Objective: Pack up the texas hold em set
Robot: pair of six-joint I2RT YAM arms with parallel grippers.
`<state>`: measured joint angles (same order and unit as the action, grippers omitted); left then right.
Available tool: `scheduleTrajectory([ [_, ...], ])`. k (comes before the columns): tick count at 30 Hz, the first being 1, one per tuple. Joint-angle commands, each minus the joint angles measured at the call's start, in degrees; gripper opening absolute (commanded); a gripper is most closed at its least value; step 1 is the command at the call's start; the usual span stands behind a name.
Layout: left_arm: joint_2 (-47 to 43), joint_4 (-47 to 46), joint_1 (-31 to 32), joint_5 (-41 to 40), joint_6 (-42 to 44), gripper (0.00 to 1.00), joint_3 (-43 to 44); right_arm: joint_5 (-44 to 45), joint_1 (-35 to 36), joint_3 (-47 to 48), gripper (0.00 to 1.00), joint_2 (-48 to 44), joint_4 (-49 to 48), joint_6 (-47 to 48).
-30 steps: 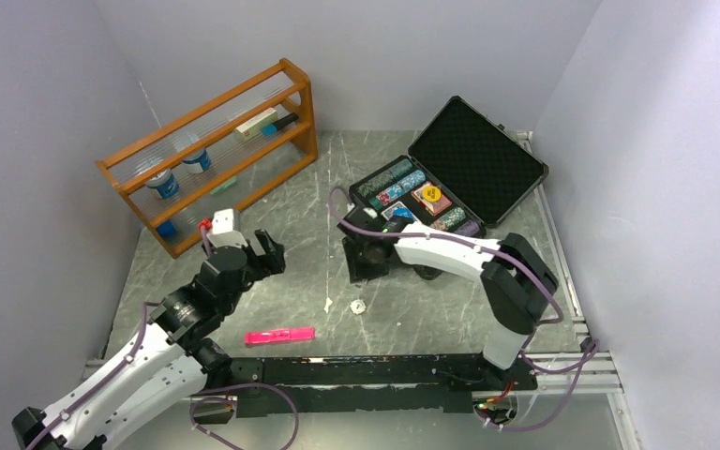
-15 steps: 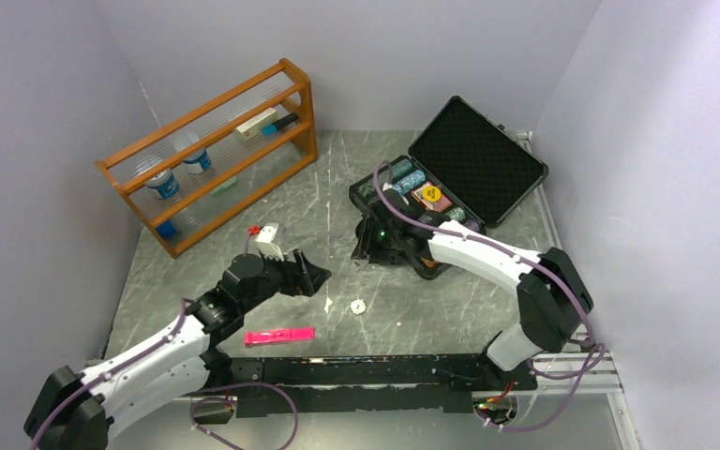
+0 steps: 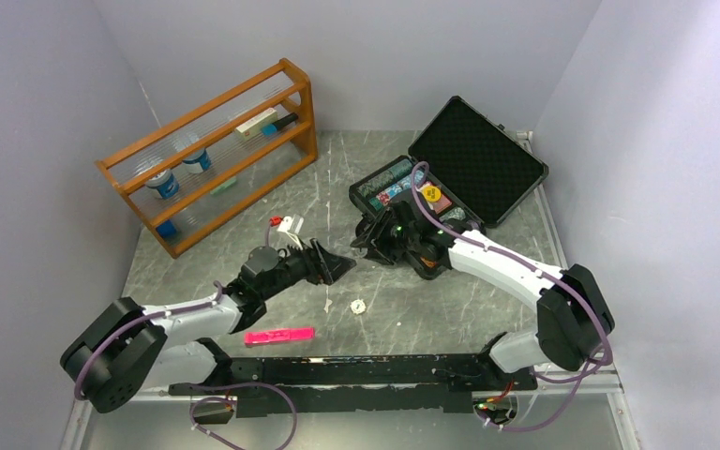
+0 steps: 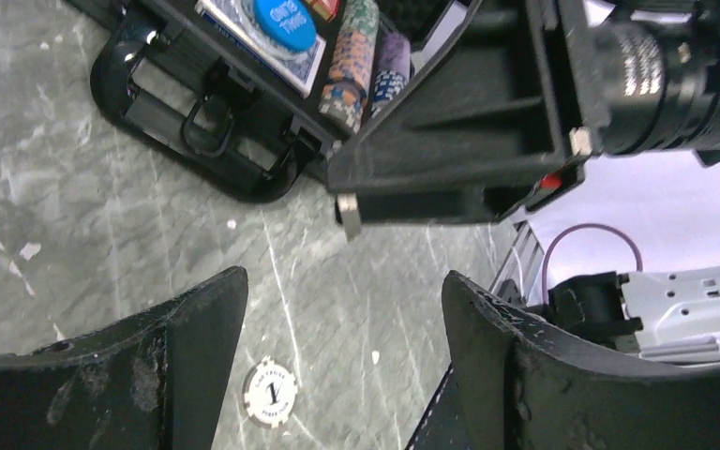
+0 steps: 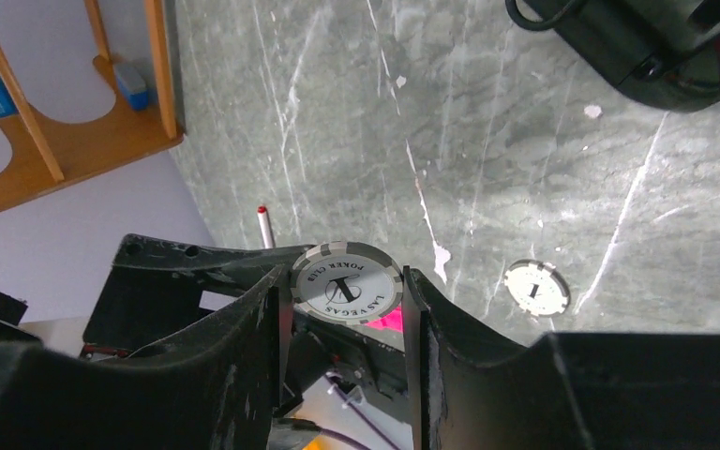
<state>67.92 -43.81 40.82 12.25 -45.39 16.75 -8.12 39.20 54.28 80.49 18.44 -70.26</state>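
The black case (image 3: 479, 161) lies open at the back right, its tray (image 3: 383, 183) holding chip stacks, card decks and a yellow button (image 3: 432, 195). My right gripper (image 3: 372, 242) hovers just in front of the case, shut on a grey-and-white poker chip (image 5: 347, 284) held flat between its fingers. A white poker chip (image 3: 357, 306) lies alone on the table. My left gripper (image 3: 342, 267) is open and empty, low over the table beside the right gripper. The white chip (image 4: 270, 391) sits by its left finger (image 4: 197, 347). The case handle (image 4: 208, 127) and a blue button (image 4: 284, 21) show beyond.
A wooden rack (image 3: 211, 155) with small items stands at the back left. A pink marker (image 3: 279, 335) lies near the front rail. A red-tipped pen (image 5: 262, 225) shows past the left gripper. Walls close in both sides.
My left arm has stretched forward and right, bringing its gripper from the left of the table to the middle beside the right gripper. The right arm's elbow swung right, chip still held.
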Motion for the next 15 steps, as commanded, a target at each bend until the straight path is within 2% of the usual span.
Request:
scheduleTrajectory([
  [1, 1.73, -7.54, 0.40, -3.00, -3.53, 0.78, 2.94, -2.96, -0.25, -1.40, 0.10, -2.17, -4.84, -4.47],
  [8, 5.27, -5.81, 0.64, -3.71, -3.62, 0.54, 5.83, -4.72, -0.70, -2.94, 0.10, -2.69, -7.07, -5.63],
  [11, 7.05, -6.32, 0.95, -3.32, -3.83, 0.49, 6.81, -5.11, -0.85, -2.86, 0.10, -2.53, -7.14, -5.63],
  [15, 8.27, -5.96, 1.23, -3.04, -3.69, 0.48, 7.42, -6.16, -1.46, -3.46, 0.10, -2.57, -8.14, -6.15],
])
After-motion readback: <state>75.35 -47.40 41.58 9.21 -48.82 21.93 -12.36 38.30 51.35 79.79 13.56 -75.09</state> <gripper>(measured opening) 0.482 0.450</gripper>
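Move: Just off the left fingertips is the white poker chip in the right gripper: about 3 cm ahead of the left hand, 4 cm to its right and at about its height. On the table a loose white chip lies roughly 3 cm behind the left hand, 4 cm right and 12 cm below; the case handle is about 12 cm ahead, 8 cm right and 10 cm below. For the right hand, the held chip sits right between its finger pads. Reaching forward and to its right towards the held chip, the left hand travels about 3 cm, rising a little before easing down slightly, while its wide-open fingers close to roughly half. The right hand keeps the chip pinched by its rim and nearly stays put, tilting only some 5 degrees to present it. ##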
